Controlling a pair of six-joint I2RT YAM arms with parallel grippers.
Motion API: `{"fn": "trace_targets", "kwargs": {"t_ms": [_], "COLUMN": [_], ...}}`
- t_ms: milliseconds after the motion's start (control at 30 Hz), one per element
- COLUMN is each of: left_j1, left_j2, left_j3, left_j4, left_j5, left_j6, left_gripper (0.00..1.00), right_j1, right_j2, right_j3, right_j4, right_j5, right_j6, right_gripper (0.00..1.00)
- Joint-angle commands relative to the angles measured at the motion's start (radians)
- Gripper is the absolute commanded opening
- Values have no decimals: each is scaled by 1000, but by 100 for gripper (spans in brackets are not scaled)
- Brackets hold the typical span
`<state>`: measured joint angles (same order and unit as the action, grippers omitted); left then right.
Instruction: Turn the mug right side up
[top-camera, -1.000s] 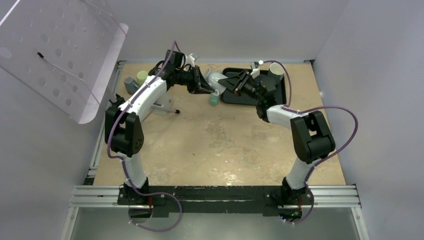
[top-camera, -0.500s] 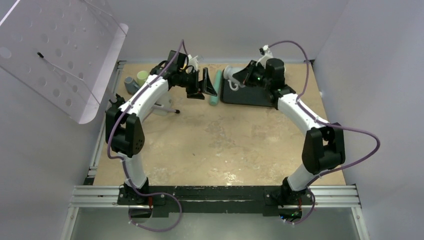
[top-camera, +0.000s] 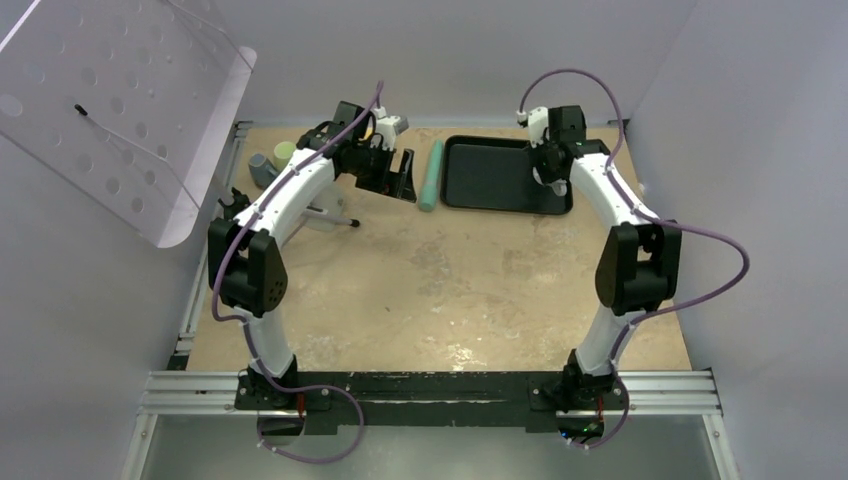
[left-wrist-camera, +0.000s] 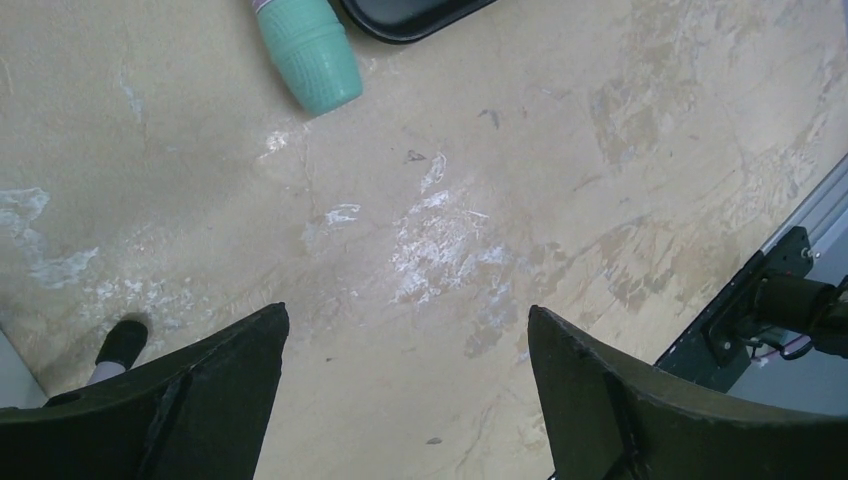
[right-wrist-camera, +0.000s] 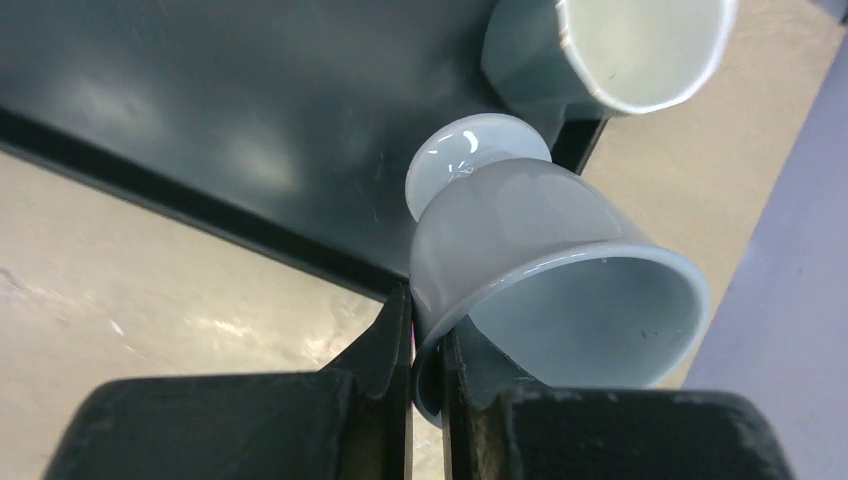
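The mug (right-wrist-camera: 540, 260) is pale grey-blue with a small round foot. My right gripper (right-wrist-camera: 425, 310) is shut on its rim, one finger inside and one outside. It hangs tilted over the right near corner of the black tray (right-wrist-camera: 200, 120), mouth towards the camera, foot towards the tray. From above, the right gripper (top-camera: 550, 178) sits at the right edge of the tray (top-camera: 490, 175), and little of the mug shows there. My left gripper (left-wrist-camera: 405, 310) is open and empty above bare tabletop, and in the top view the left gripper (top-camera: 405, 178) is left of the tray.
A second pale cup (right-wrist-camera: 620, 50) stands on the tray's far right corner. A long teal cylinder lies between the left gripper and the tray. Grey and green cups (top-camera: 272, 160) sit at the back left. A clear perforated panel (top-camera: 120, 110) overhangs the left side.
The left gripper opened, let go of the mug and drew back left. The right gripper shut on the mug's rim and carried it right, across the tray to its right edge.
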<state>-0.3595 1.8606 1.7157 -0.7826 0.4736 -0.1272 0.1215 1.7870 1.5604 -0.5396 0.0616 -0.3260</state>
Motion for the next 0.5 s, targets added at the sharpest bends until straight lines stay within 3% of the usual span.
{"fn": "trace_targets", "kwargs": {"t_ms": [0,333,467], "left_j1": [2,5,12], "left_j2": [-22,39,74], "left_j3": [16,66,76], "left_j4": [-21,-74,-55], "left_j5": [-10,-97,-158], "left_j6": [71,163,215], "left_gripper": [93,93,95], "right_j1": [-15,-22,-30], "right_j2": [15,145,176], "right_j3": [37,60,62], "right_j4": [-16,-43,-37], "right_j5": [32,111,38], "right_j6": [-232,-296,-306], "right_gripper": [0,0,0]}}
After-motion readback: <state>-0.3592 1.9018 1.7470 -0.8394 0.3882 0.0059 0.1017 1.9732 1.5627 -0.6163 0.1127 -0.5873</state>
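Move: The mug is already held by its rim in the right fingers; the spot it is being taken to, just inside the tray's near right corner, lies about 5 cm to this hand's right, 2 cm ahead and some 14 cm below. The teal mug stands roughly 10 cm ahead and 3 cm right, its middle about 10 cm lower. The tray's middle is about 6 cm ahead and 8 cm left. From the left hand, the corner spot is about 38 cm right, 8 cm ahead and 15 cm below. The mug, its rim still pinched, is lowered quickly towards the tray's near right corner: the right hand sinks about 9 cm and drifts some 3 cm right, while the wrist tilts the fingers about 15 degrees further down and rolls its right side lower, turning slightly counter-clockwise. The empty left hand, fingers still wide open, eases about 2 cm down and as much to its left. ##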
